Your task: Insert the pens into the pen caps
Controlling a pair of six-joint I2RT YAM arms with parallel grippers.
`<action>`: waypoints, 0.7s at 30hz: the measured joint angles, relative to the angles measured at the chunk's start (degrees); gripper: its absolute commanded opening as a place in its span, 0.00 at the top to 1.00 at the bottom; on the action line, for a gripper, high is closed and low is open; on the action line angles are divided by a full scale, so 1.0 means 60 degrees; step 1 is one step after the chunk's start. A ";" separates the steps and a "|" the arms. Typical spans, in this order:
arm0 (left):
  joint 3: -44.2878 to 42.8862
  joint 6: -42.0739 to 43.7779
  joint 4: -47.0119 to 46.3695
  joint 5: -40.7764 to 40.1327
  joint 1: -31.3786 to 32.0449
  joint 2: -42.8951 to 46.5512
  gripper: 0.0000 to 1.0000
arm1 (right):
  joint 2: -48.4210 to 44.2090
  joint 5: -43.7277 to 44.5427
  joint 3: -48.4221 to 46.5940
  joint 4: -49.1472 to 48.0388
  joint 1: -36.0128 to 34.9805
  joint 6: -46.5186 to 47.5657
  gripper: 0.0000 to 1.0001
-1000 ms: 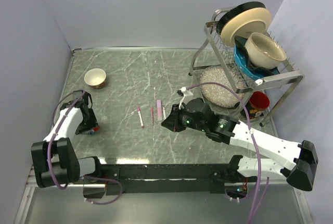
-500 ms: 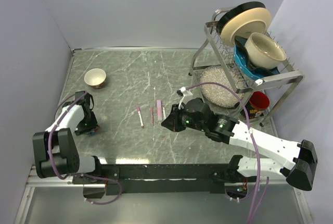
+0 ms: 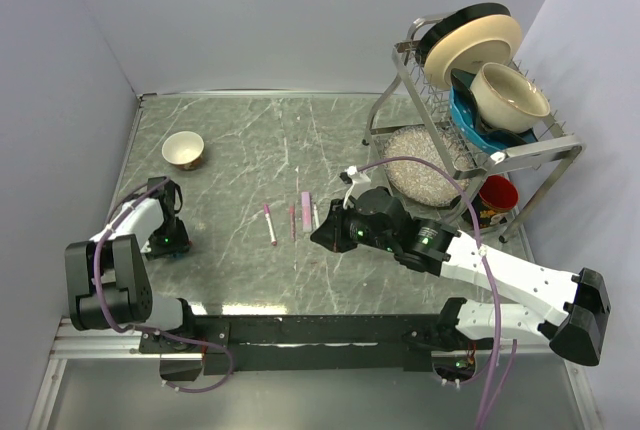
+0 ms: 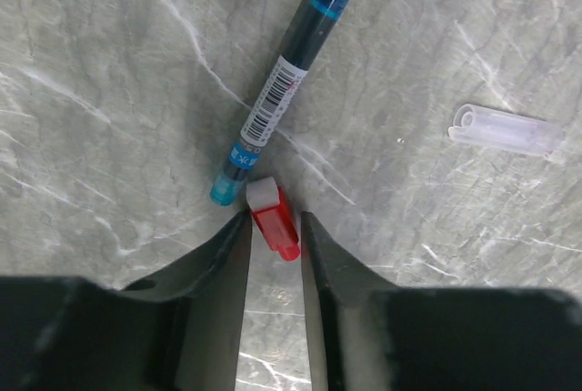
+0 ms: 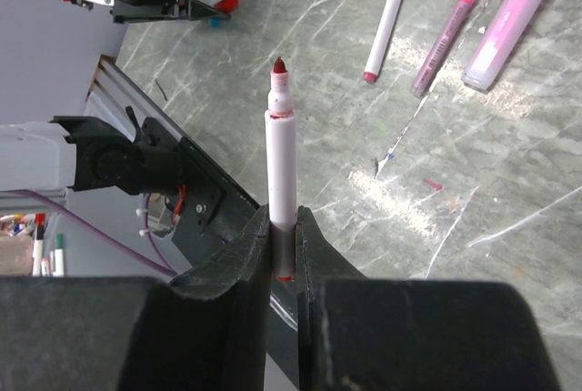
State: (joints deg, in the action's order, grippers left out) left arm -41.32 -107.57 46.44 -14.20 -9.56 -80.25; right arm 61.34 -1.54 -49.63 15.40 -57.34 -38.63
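Note:
A short red pen cap (image 4: 273, 221) with a white clip lies slanted on the marble table between the fingers of my left gripper (image 4: 273, 219). The jaws stand narrowly open on either side of it, close to its long sides. A dark blue pen (image 4: 277, 100) with a barcode label lies just beyond it, and a clear cap (image 4: 506, 129) to the right. My right gripper (image 5: 284, 220) is shut on a white pen (image 5: 281, 155) whose red tip points away from the fingers. In the top view the left gripper (image 3: 170, 243) is at the left and the right gripper (image 3: 325, 233) is mid-table.
Three more pens lie mid-table: a white one with pink ends (image 3: 269, 222), a thin pink one (image 3: 293, 220) and a thick pink one (image 3: 306, 205). A small bowl (image 3: 183, 149) sits at the back left. A dish rack (image 3: 470, 100) and a red cup (image 3: 497, 193) stand at the right.
My left arm has folded lower over the same spot and its jaws have narrowed around the red cap. The right arm and its pen have not moved.

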 measured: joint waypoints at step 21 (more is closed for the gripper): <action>0.0262 0.3005 -0.1370 0.0787 0.0087 0.0670 0.99 | -0.0561 -0.0197 -0.0051 0.0288 0.0000 -0.0226 1.00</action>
State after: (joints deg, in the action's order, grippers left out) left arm -39.75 -89.54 38.22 -9.47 -9.04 -76.23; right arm 57.98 -2.72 -49.93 17.12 -57.34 -39.99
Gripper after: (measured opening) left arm 0.060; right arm 0.166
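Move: The red cap lies on the table practically at the left hand's open fingertips, level fore and aft, about 1 cm left and 1 cm below. The blue pen's middle is some 6 cm to that hand's left and 2 cm back, its near end almost touching the cap, and a clear cap lies about 5 cm ahead and 6 cm left. From the right hand the red cap is roughly 44 cm left, 5 cm farther out and 20 cm below. The left hand stays low and finishes closing its fingers, pinching the red cap between the tips, then draws it away from the blue pen's end, forward and to the right and slightly up, about 3 cm in all and quickening, while the wrist turns some 20 degrees clockwise and the fingertips swing a little forward. The right hand keeps its grip on the uncapped white pen with the dark red tip and eases up and slightly back by about 2 cm. ##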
